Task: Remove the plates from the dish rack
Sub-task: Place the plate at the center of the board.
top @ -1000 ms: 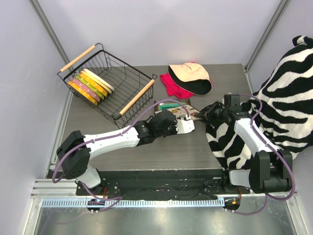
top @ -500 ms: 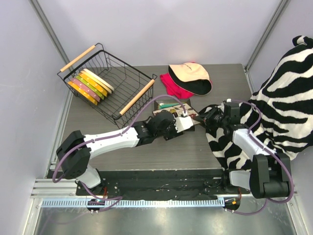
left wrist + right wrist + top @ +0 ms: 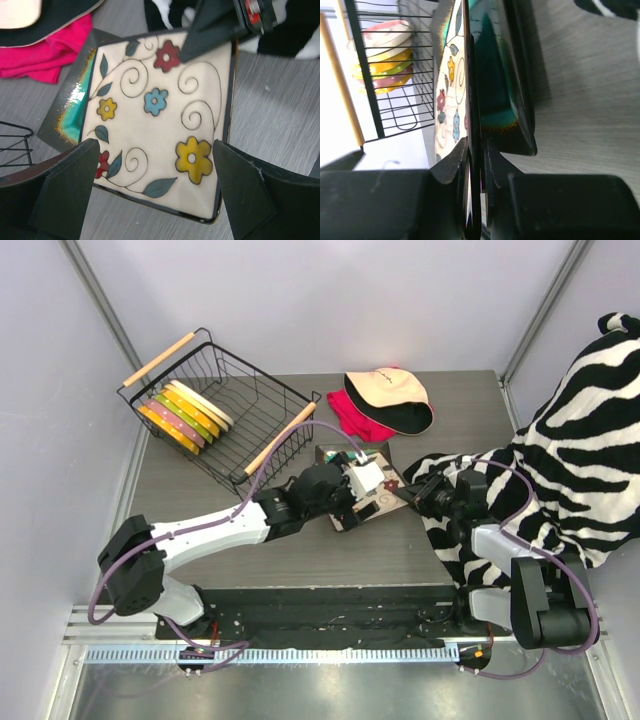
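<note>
A square cream plate (image 3: 155,105) with a dark rim and coloured flowers is held up off the table by my right gripper, above a dark teal-glazed plate (image 3: 75,110). My left gripper (image 3: 155,150) hovers open over its near edge, fingers (image 3: 65,190) apart on either side and touching nothing. My right gripper (image 3: 476,145) is shut on the plate's right rim (image 3: 470,75). From above, the left gripper (image 3: 350,502) covers part of the plate (image 3: 385,502), with the right gripper (image 3: 408,490) beside it. Several round scalloped plates (image 3: 185,412) stand in the black wire dish rack (image 3: 262,390).
A cream-and-black cap (image 3: 390,398) lies on a pink cloth (image 3: 348,418) behind the square plate. A zebra-patterned fabric (image 3: 570,460) covers the right side under my right arm. The rack (image 3: 380,75) sits at the far left corner.
My left gripper has opened and let go of the square plate, and it is still over the plate. The right gripper stays shut on the plate.
</note>
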Tool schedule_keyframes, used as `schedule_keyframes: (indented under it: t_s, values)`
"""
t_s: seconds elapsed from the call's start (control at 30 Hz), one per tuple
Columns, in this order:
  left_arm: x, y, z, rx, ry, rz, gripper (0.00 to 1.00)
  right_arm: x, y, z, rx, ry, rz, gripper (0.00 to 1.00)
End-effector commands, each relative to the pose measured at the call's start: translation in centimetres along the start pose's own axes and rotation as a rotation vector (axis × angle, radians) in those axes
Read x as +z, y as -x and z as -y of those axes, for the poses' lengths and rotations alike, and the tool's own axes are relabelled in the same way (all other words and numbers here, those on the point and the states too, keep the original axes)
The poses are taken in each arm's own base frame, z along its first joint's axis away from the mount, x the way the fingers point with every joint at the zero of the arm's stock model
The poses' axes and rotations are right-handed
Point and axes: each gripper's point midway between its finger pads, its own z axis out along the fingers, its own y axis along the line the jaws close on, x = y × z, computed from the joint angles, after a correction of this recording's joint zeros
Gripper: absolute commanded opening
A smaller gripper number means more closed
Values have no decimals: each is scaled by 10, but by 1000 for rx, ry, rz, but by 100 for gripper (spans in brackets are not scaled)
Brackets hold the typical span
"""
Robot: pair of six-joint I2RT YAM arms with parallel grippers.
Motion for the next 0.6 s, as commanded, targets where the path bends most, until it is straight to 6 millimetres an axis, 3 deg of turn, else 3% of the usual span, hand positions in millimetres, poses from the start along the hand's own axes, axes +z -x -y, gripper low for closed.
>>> schedule_keyframes:
  t_s: [0.0, 0.23, 0.57]
  values:
    - [-18, 32, -16, -159, 45, 141, 100, -14, 22, -65, -128, 276, 128, 1]
    - [-22, 12, -37, -551, 142, 129, 100, -20, 28, -66, -126, 335, 232, 1]
    - [-8, -56, -31, -958, 213, 4, 100, -24, 39, -57, -87, 351, 378, 1]
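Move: The cream flowered plate, its right edge pinched in my right fingers, has its middle about 5 cm ahead, 3 cm right and 7 cm below my open left hand; from my right hand it lies 8 cm left and about level in reach. Under it, the green-centred plate is roughly 11 cm left of my right hand, 3 cm farther out and 5 cm lower. The cap lies about 18 cm ahead and 3 cm left of my right hand. I swing my open left hand about 5 cm left and a little forward, out over the plate towards its left edge, first up 2 cm, then dipping about 3 cm, while it turns some 30 degrees counter-clockwise and tips downward. My right hand keeps its pinch on the right edge, easing back and right by barely a centimetre while its fingers tip up about 10 degrees. ##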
